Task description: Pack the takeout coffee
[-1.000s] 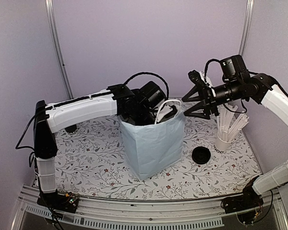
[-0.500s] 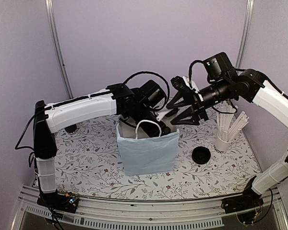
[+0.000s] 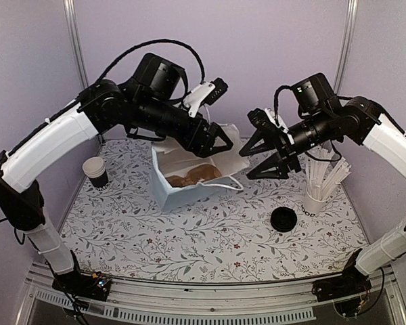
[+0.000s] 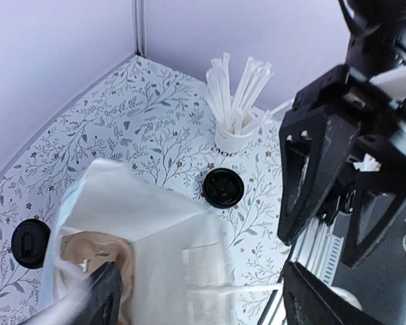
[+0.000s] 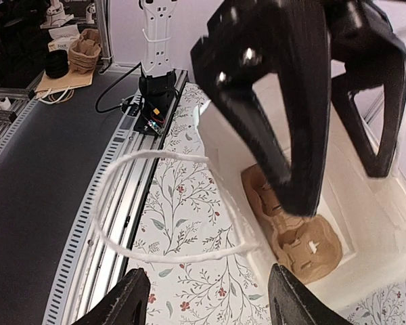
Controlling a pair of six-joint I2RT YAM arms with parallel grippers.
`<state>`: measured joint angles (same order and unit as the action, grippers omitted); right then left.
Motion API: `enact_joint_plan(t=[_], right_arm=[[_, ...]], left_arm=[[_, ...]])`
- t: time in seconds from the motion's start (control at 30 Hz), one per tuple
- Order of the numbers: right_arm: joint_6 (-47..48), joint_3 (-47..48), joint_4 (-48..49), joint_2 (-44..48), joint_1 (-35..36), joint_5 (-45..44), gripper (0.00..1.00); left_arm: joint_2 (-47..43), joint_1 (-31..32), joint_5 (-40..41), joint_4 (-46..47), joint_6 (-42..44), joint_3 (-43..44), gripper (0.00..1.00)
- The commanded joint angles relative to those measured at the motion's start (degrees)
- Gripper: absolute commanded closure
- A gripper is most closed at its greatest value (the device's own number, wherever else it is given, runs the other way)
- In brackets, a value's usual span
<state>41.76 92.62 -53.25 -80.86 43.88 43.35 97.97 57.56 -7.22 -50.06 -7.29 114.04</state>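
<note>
The takeout coffee cup (image 3: 96, 171), black outside and white inside, stands uncovered at the table's left, far from both grippers. Its black lid (image 3: 283, 219) lies at the right, also seen in the left wrist view (image 4: 222, 187). The pale-blue bag (image 3: 164, 193) lies low mid-table, mouth gaping upward, with the brown carrier (image 3: 193, 177) inside. My left gripper (image 3: 213, 145) hangs open just above the bag's rear edge (image 4: 149, 223). To the bag's right, my right gripper (image 3: 248, 166) is open and empty, with the white handle loop (image 5: 169, 203) ahead of its fingers.
A white cup of paper-wrapped straws (image 3: 318, 196) stands at the right, behind the lid. In the left wrist view a second round black lid-like thing (image 4: 30, 242) sits near the back wall behind the bag. Walls enclose the back and both sides.
The bag went from upright to lying low with its mouth open. My left arm rose out of the bag and now hangs above it. The right gripper swung left toward the bag.
</note>
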Motion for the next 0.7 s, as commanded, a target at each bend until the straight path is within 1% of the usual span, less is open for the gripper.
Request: enact_joint_plan(t=[0.0, 0.17, 0.23, 0.4, 0.57, 0.6, 0.67], right_arm=[[0.17, -0.11, -0.28, 3.21, 0.33, -2.05, 0.37], [-0.79, 0.1, 0.72, 2.16, 0.33, -2.16, 0.37], [-0.76, 0.59, 0.53, 1.35, 0.32, -1.41, 0.37], [-0.13, 0.01, 0.69, -1.09, 0.33, -0.28, 0.37], [0.07, -1.72, 1.95, -3.09, 0.42, 0.32, 0.37], [0.22, -2.63, 2.38, -3.21, 0.42, -0.12, 0.37], [0.62, -5.22, 3.21, -3.17, 0.46, -0.87, 0.37]], left_arm=[[-2.5, -2.4, -0.96, 4.25, -1.64, -1.66, 0.15], [-1.42, -5.13, -5.73, 5.35, -2.19, -4.61, 0.19], [-1.06, -5.64, -6.27, 5.9, -2.22, -5.72, 0.2], [-1.98, -6.11, -2.26, 6.0, -0.76, -7.79, 0.2], [-3.47, -6.39, -0.99, 5.62, -0.63, -9.33, 0.2], [-4.18, -6.3, -0.17, 5.52, -0.89, -9.98, 0.19], [-5.87, -5.81, 3.34, 5.27, -1.45, -12.15, 0.1]])
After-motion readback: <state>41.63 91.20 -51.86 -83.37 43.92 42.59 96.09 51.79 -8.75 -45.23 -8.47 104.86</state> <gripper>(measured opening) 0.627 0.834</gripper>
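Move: The paper bag, tipped with its mouth towards the arms and the brown carrier inside, has its middle about 10 cm ahead of the left hand, 7 cm to its left and 20 cm below; its rim and a handle reach up close to the open fingers. The lidded cup stands some 31 cm ahead, 14 cm left; the black lid lies 4 cm ahead, 23 cm right, both nearly 40 cm down. From the right hand the bag is roughly 17 cm ahead, 13 cm left, 19 cm below. The tipped bag comes free of the left hand, which rises another 3 cm with fingers still wide open, then sinks about 6 cm over the bag while easing 3 to 4 cm forward and a little left. Its wrist barely turns. The right hand, partly open and holding nothing, lifts a centimetre, then sinks some 3 cm. ##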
